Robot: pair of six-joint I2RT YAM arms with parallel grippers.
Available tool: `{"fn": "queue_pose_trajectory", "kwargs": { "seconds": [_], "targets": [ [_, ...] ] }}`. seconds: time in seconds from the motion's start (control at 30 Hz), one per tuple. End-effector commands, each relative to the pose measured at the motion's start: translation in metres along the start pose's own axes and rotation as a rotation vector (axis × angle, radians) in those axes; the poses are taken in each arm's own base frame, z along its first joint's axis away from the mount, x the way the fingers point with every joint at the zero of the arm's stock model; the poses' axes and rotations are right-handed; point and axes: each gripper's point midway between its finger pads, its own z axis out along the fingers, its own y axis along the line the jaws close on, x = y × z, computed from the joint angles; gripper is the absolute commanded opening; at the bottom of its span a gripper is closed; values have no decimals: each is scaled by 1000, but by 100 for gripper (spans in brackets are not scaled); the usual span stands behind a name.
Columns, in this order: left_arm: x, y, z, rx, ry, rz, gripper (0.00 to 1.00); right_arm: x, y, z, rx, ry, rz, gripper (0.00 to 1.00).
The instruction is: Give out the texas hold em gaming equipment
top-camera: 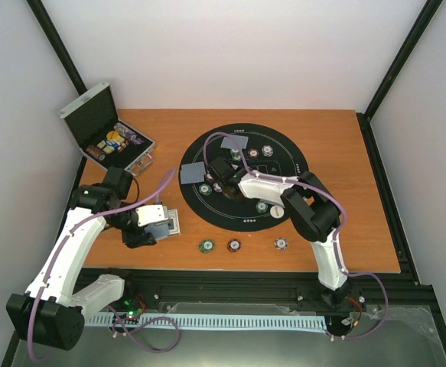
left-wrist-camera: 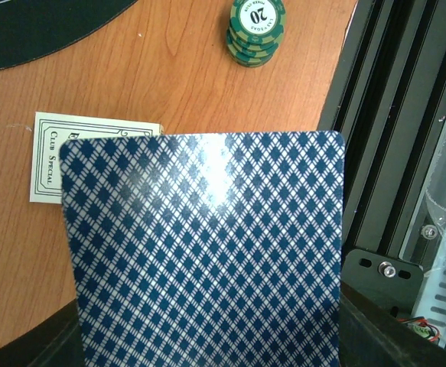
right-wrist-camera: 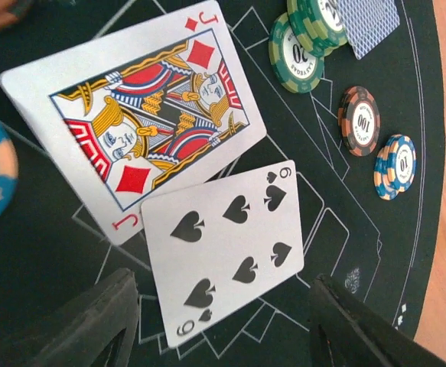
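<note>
My left gripper [top-camera: 152,226] is shut on a stack of blue-backed playing cards [left-wrist-camera: 207,252] that fills the lower middle of the left wrist view and partly hides its fingers. It hovers near the table's front left, over a white printed card [left-wrist-camera: 54,153]. My right gripper [right-wrist-camera: 223,329] stands open over the round black mat [top-camera: 284,153]. A six of spades [right-wrist-camera: 223,245] lies face up between its spread fingers [right-wrist-camera: 92,321], touching neither. It overlaps a jack of diamonds [right-wrist-camera: 138,115]. Green chips [right-wrist-camera: 295,53], a brown-red chip [right-wrist-camera: 359,118] and blue-orange chips [right-wrist-camera: 397,164] rest on the mat.
The open silver case [top-camera: 92,115] with more chips stands at the back left. A green chip stack [top-camera: 206,245], a brown-red one [top-camera: 233,245] and a pale one [top-camera: 281,244] sit along the front edge. Face-down cards [top-camera: 193,173] lie on the mat's left side.
</note>
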Motion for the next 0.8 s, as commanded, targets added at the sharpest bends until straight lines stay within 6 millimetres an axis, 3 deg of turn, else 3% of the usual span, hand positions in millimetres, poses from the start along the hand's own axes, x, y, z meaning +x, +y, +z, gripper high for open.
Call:
{"fn": "queue_pose_trajectory", "kwargs": {
  "seconds": [0.0, 0.2, 0.33, 0.57, 0.77],
  "targets": [
    [-8, -1, -14, -28, -27, 6, 1, -9, -14, -33, -77, -39, 130, 65],
    [-9, -1, -16, -31, -32, 5, 1, -24, -37, -86, -261, -147, 404, 77],
    [-11, 0, -17, -34, -43, 5, 1, -30, -35, -122, -469, -195, 620, 85],
    [-14, -1, -18, -27, -58, 3, 1, -38, 33, -197, -1148, -209, 906, 85],
    [-13, 0, -17, -33, -54, 4, 1, -35, 79, -250, -1388, -177, 890, 85]
  ]
}}
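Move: The deck that the right hand goes for, still held in the left gripper, lies roughly 25 cm to the right hand's left, 23 cm back and 11 cm above it. About 3 cm straight beneath the right hand is the six of spades, with the jack some 6 cm to its left. A blue chip stack sits 5 cm back, 8 cm left; the card box 17 cm back, 22 cm left. From the left hand the deck is 3 cm to its right, between the fingers. Coming free of the already released six of spades, the right hand rises about 14 cm, its part-open fingers spreading further. It then sweeps back some 15 cm and 8 cm left towards the deck, sinking about 4 cm late on, while the wrist rolls some 80 degrees, bringing the fingers from forward-and-down to left-and-down. The left hand keeps the deck gripped and nearly still. ##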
